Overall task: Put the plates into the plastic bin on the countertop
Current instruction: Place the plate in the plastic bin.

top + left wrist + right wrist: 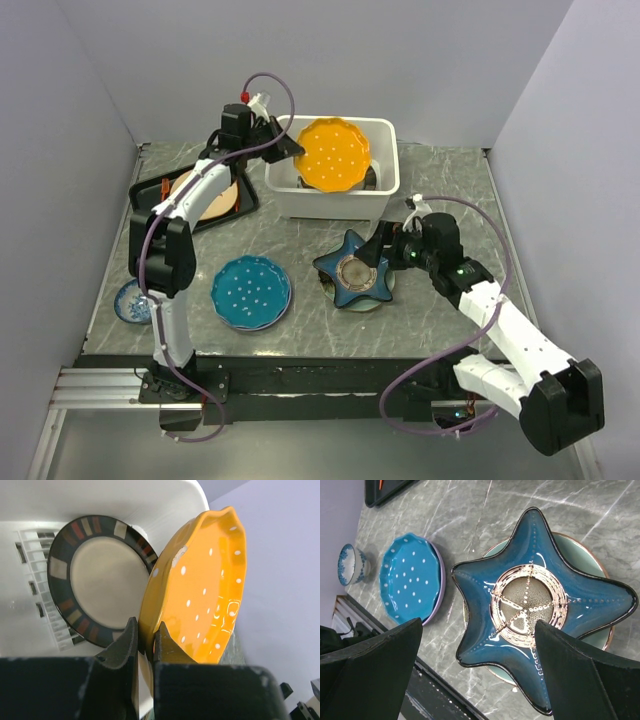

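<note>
My left gripper point(290, 150) is shut on the rim of the orange scalloped plate point(334, 154) and holds it tilted over the white plastic bin point(286, 197). In the left wrist view the fingers point(165, 642) pinch that plate's point(205, 590) edge, and a dark-rimmed beige plate point(100, 577) leans inside the bin point(30, 510). My right gripper point(374, 250) is open above the navy star-shaped plate point(357, 270), which lies on a pale green plate point(580, 555). The blue dotted plate point(250, 291) lies on the countertop point(440, 190).
A black tray point(150, 190) with a beige plate point(215, 200) sits left of the bin. A small blue bowl point(132, 301) stands at the left edge. Grey walls close in on both sides.
</note>
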Controlling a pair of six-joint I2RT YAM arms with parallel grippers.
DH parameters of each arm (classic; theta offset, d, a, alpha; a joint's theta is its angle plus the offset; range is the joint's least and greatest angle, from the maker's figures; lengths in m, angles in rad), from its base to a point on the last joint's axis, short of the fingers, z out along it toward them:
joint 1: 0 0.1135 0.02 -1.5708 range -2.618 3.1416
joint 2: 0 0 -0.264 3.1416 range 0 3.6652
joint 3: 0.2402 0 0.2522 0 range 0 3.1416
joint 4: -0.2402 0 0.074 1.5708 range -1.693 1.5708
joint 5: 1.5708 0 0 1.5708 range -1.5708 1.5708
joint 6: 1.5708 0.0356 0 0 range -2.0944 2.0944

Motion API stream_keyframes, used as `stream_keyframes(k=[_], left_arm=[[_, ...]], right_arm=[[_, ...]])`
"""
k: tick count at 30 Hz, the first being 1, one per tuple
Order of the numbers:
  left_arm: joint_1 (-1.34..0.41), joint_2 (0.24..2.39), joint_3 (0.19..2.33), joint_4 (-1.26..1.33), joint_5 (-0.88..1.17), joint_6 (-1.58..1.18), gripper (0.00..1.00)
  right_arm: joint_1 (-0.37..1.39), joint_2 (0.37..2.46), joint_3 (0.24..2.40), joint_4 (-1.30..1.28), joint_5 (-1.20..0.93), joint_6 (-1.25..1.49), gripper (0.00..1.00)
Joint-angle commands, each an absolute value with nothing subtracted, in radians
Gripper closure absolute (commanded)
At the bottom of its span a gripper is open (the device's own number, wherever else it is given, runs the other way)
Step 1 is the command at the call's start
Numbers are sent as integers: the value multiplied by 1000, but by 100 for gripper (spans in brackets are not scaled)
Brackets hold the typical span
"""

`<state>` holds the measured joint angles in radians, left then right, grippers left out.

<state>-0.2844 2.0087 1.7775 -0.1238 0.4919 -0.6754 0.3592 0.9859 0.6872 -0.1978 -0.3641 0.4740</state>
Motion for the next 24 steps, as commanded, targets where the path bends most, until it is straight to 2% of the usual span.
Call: stream_keyframes(k=[1, 24], left_arm=[[-272, 2020, 1910, 12, 552, -752, 99], [-264, 2151, 2016, 12, 508, -779, 99]], right_arm=[[354, 930, 657, -178, -344, 488, 0], [353, 877, 635, -244, -324, 492, 0]])
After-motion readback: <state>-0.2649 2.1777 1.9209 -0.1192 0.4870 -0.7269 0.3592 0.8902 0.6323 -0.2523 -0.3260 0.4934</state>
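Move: The orange plate, already pinched by its rim in the left hand, is over the white bin, whose middle lies about 3 cm ahead, 8 cm right and 17 cm below that hand. The dark-rimmed plate on the bin floor is some 4 cm ahead, 10 cm right and 19 cm down; the black tray stands about 29 cm to the left, roughly level with the hand. From the right hand, the bin's middle is about 27 cm ahead, 10 cm left and 10 cm lower. The orange plate is carried farther out over the bin and lowered towards the dark-rimmed plate: the left hand goes about 4 cm forward, soon sinking some 3 cm as well before it levels off, its pinch kept and its attitude nearly unchanged. Meanwhile the right hand, open and empty above the blue star plate, eases about 2 cm back and to the right. ##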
